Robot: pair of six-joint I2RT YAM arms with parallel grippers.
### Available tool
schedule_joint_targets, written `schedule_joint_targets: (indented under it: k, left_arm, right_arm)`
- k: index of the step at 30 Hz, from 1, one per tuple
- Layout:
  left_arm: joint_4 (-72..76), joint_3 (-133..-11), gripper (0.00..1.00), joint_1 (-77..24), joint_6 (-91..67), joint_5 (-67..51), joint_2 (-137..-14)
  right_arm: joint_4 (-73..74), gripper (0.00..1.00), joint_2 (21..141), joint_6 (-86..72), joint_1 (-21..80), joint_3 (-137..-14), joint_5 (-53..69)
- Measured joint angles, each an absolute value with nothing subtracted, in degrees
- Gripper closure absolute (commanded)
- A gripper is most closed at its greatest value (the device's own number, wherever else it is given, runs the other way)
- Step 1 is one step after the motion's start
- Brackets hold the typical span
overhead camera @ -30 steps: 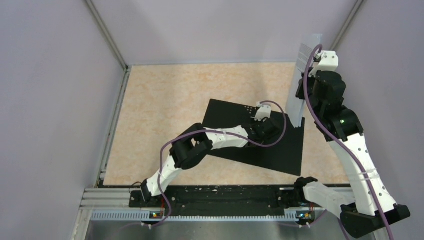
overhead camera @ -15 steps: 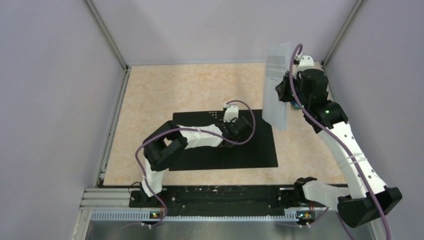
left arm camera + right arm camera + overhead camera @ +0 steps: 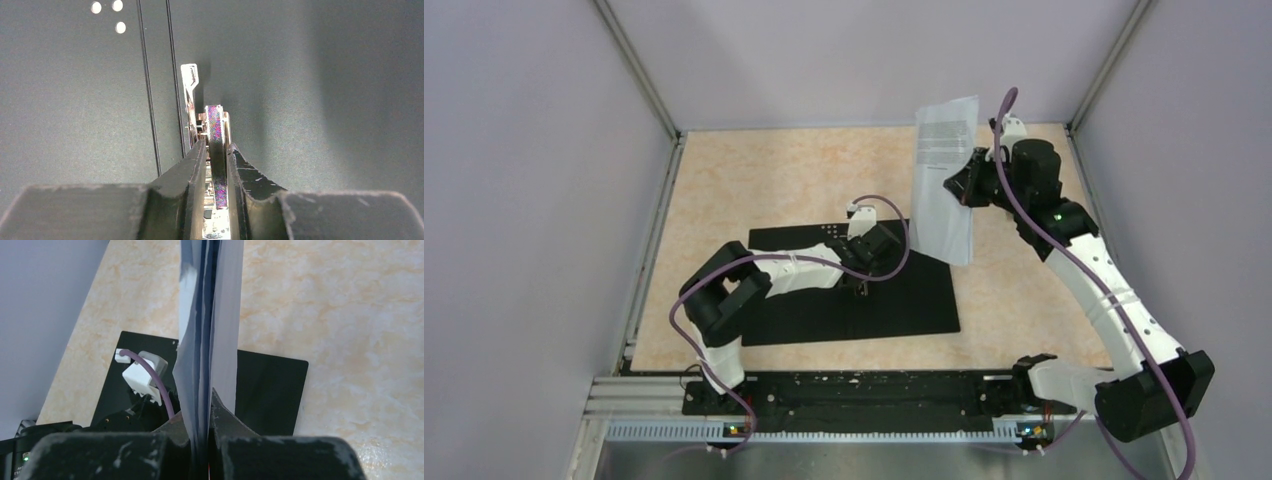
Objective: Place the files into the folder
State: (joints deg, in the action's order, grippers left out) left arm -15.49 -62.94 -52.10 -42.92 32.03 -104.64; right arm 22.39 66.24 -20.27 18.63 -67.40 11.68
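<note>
The folder (image 3: 914, 300) lies open on the table, black inside up. At its middle my left gripper (image 3: 862, 282) is shut on the folder's metal clip (image 3: 216, 125), and a silver lever (image 3: 190, 82) stands just left of the fingers (image 3: 197, 160). In the left wrist view the left gripper (image 3: 216, 148) pinches the clip's upright dark band. The files (image 3: 944, 190), white sheets with black text, hang upright in the air above the folder's far right corner. My right gripper (image 3: 966, 186) is shut on their edge. From the right wrist view the files (image 3: 215, 315) rise out of the right gripper (image 3: 202, 402), over the folder (image 3: 270, 390).
The beige table (image 3: 774, 180) is boxed in by grey walls on the left, back and right. A black rail (image 3: 864, 392) with the arm bases runs along the near edge. The left arm's white wrist camera (image 3: 142, 374) sits below the hanging sheets.
The left gripper has dragged the folder leftward and turned it square to the table. The right gripper has carried the files left, from the right wall toward the folder.
</note>
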Motion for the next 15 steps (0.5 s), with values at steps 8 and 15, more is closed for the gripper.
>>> schedule_joint_targets:
  k: [8,15]
  left_arm:
    - [-15.5,-62.9,0.54,-51.8,-39.9,28.2,-102.3]
    - [-15.5,-63.3,0.51,-51.6,-38.8,27.5,-98.2]
  right_arm:
    - [22.3,1.0,66.5,-21.3,18.6,-66.7,12.0]
    - [22.6,1.0,66.8,-21.2,18.6,-66.3,11.9]
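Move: The folder's metal clip is already between the left fingers, its middle practically at the hand point and about 1 cm lower. From there the folder's dotted corner lies some 12 cm ahead and 6 cm left, its right cover about 10 cm right and level with it, both about 3 cm down. The files hang roughly 15 cm right, 3 cm ahead and 25 cm up. From the right hand the clip is about 22 cm left, 3 cm back and 29 cm below. The folder's clip is let go: the left fingers, pinching it at first, open to roughly twice their gap and come free on either side. The left hand then lifts almost straight up off it, about 4 cm, easing some 1 cm to its right, with a slight clockwise turn of about 5 degrees. The right hand keeps its pinch on the files, barely sinking. ##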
